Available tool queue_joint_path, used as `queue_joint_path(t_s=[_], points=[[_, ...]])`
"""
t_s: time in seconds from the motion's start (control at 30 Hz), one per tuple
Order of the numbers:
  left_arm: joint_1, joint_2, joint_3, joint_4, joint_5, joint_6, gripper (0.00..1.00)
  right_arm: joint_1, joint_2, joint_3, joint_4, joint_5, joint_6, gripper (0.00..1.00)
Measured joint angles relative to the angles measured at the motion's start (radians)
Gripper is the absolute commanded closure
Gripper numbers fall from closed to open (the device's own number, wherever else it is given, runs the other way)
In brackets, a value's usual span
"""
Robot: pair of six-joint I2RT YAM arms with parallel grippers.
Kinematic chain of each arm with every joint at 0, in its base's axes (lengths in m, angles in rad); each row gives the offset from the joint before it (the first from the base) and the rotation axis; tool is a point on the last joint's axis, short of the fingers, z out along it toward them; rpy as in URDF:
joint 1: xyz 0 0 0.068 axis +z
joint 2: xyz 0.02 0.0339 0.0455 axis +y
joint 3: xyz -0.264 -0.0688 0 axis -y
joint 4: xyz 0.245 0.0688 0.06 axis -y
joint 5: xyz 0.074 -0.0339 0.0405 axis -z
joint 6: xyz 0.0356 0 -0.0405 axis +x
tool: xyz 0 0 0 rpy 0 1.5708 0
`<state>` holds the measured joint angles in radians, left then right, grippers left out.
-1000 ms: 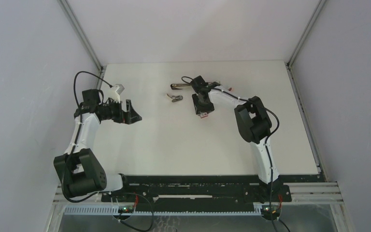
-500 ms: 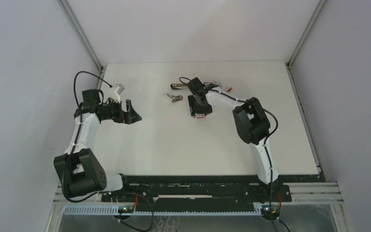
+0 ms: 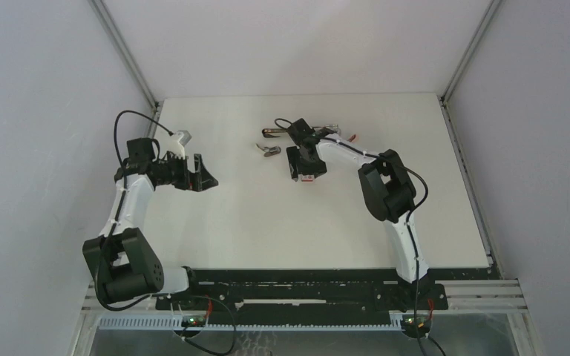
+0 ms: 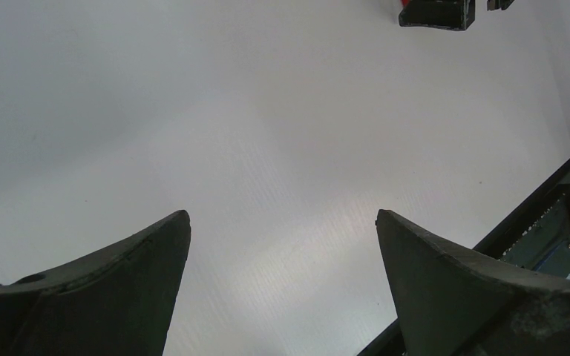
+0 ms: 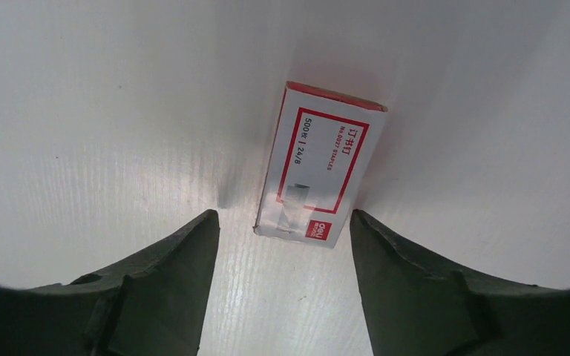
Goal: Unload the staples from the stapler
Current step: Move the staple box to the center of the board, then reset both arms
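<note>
A dark, slim stapler [image 3: 270, 133] lies at the far middle of the table, partly hidden behind my right wrist. A small grey metal tool [image 3: 269, 150], which looks like a clip, lies just in front of it. My right gripper [image 3: 302, 169] is open and points down over a red-and-white staple box [image 3: 306, 179]. In the right wrist view the box [image 5: 319, 174] lies flat, its near end between my open fingers, and the right gripper [image 5: 283, 216] touches nothing. My left gripper [image 3: 200, 174] is open and empty at the left, also in its wrist view [image 4: 282, 215].
A grey part [image 3: 331, 127] with a red bit [image 3: 352, 137] lies right of my right wrist. The white table [image 3: 267, 222] has metal rails along its left and right sides. The black arm-mount rail runs along the near edge.
My right gripper has shifted slightly left over the red-and-white box. The left arm has stayed still.
</note>
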<state>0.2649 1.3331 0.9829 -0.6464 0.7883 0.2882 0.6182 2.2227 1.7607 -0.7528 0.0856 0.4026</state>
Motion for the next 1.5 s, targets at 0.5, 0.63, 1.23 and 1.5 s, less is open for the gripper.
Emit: queue_joint_path(t_s=[0.5, 0.63, 1.23, 1.5], points=[[0.049, -0.231, -0.057, 0.089, -0.137, 0.009, 0.00, -0.189, -0.758, -0.485, 0.211, 0.058, -0.289, 0.00], [0.052, -0.373, -0.153, 0.168, -0.207, -0.010, 0.00, -0.332, -0.948, -0.625, 0.283, 0.035, -0.360, 0.00], [-0.201, -0.650, -0.493, 0.473, -0.642, -0.019, 0.00, -0.879, -1.564, -1.180, 0.504, -0.306, -0.580, 0.00], [-0.202, -0.817, -0.568, 0.489, -0.761, -0.019, 0.00, -0.881, -1.698, -1.323, 0.505, -0.452, -0.629, 0.00]])
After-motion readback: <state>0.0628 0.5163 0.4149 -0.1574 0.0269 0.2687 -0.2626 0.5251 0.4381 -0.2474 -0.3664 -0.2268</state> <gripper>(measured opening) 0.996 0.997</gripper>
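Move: The staple box lies flat just under the right fingertips, its middle about 3 cm ahead and 1 cm below that hand. Counted from the right hand, the grey mini stapler stands some 9 cm ahead and 10 cm left, the pink mini stapler 11 cm ahead and 9 cm right, and the long stapler 15 cm ahead and 2 cm left. From the left hand the box is about 8 cm ahead, 25 cm right and 14 cm below. The staple box is left on the board as the right fingers spread from partly to fully open and lift off, sweeping some 30 cm right and rising to about 20 cm while drawing back; late on they sink a little, the wrist having tipped up from downward to nearly forward. The empty left hand rises, then eases left and back, still open, levelling and swinging its fingers round to point forward. ##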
